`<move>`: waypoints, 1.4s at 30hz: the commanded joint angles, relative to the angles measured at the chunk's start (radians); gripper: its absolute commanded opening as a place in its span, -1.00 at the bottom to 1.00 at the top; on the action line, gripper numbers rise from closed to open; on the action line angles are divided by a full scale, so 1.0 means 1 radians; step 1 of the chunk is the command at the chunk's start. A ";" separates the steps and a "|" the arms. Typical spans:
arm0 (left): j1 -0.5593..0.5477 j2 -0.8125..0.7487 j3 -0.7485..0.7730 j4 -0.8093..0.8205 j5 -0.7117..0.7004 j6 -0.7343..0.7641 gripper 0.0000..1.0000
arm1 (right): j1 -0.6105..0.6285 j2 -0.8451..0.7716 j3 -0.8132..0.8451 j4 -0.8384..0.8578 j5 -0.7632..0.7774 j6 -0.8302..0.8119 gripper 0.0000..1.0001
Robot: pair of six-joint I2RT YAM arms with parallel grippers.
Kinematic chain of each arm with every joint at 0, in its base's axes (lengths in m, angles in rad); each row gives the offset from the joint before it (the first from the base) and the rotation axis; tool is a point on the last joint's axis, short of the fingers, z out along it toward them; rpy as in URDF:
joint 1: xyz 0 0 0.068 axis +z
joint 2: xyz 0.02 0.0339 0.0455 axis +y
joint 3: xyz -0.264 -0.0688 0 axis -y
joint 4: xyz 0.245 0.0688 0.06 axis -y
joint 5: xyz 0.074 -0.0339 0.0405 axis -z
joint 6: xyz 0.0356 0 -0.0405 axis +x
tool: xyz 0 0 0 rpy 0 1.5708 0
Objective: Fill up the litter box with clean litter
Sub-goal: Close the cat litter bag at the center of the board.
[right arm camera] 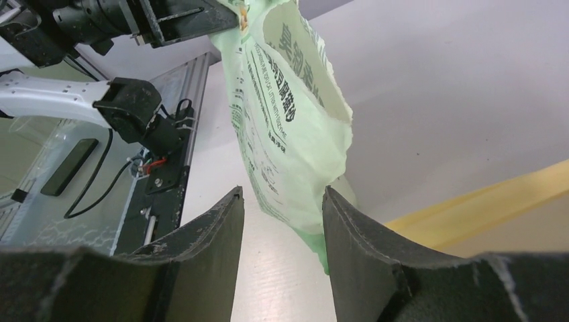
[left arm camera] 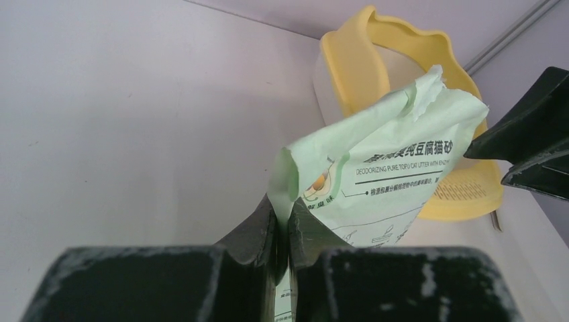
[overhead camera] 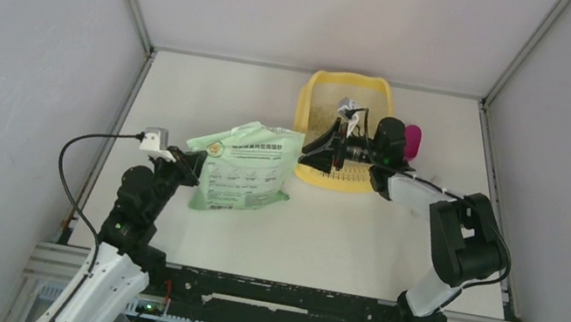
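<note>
The yellow litter box (overhead camera: 306, 104) stands at the back of the table, with a speckled layer of tan clean litter (overhead camera: 325, 115) inside. In front and to its left lies a light green printed bag (overhead camera: 250, 168). My left gripper (overhead camera: 194, 164) is shut on the bag's near-left edge, and the left wrist view shows the bag (left arm camera: 382, 168) pinched between the jaws of that gripper (left arm camera: 288, 213). My right gripper (overhead camera: 314, 153) is open at the bag's corner beside the box. In the right wrist view the bag (right arm camera: 288, 127) hangs just past the spread jaws of this gripper (right arm camera: 282, 196), brushing the right finger.
A magenta scoop (overhead camera: 412, 139) sits against the box's right side, behind my right arm. The box's slotted grille ledge (left arm camera: 463, 191) faces the near side. Grey walls close in the table on the left, right and back.
</note>
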 commanded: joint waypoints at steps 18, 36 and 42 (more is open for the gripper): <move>0.002 -0.023 0.123 0.046 0.044 -0.003 -0.77 | -0.034 0.039 -0.037 0.302 0.032 0.188 0.11; 0.016 -0.045 0.125 0.036 0.051 -0.013 -0.77 | 0.067 0.257 0.129 0.399 -0.064 0.223 -0.12; 0.019 -0.038 0.117 0.048 0.076 -0.022 -0.77 | 0.073 0.209 0.106 0.376 -0.051 0.208 -1.00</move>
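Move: The bag's free top corner is about 4 cm to the right hand's left, 1 cm ahead and 2 cm below. The bag's body hangs about 13 cm left, 5 cm back and 9 cm down; the litter box's middle lies some 10 cm right, 9 cm ahead and 14 cm below the right hand. From the left hand, already holding the other top corner, the free corner is roughly 20 cm right and 7 cm ahead, about level. Leftward for a first short reach of 1-2 cm, the right hand backs off to its right and forward with fingers half open, then comes in again some 5 cm left and slightly down onto the bag's free top corner, swinging about 10 degrees counter-clockwise. Only at the end do the fingers shut, pinching the bag's edge between their pads. The left hand stays put and keeps its pinch on the other corner. ##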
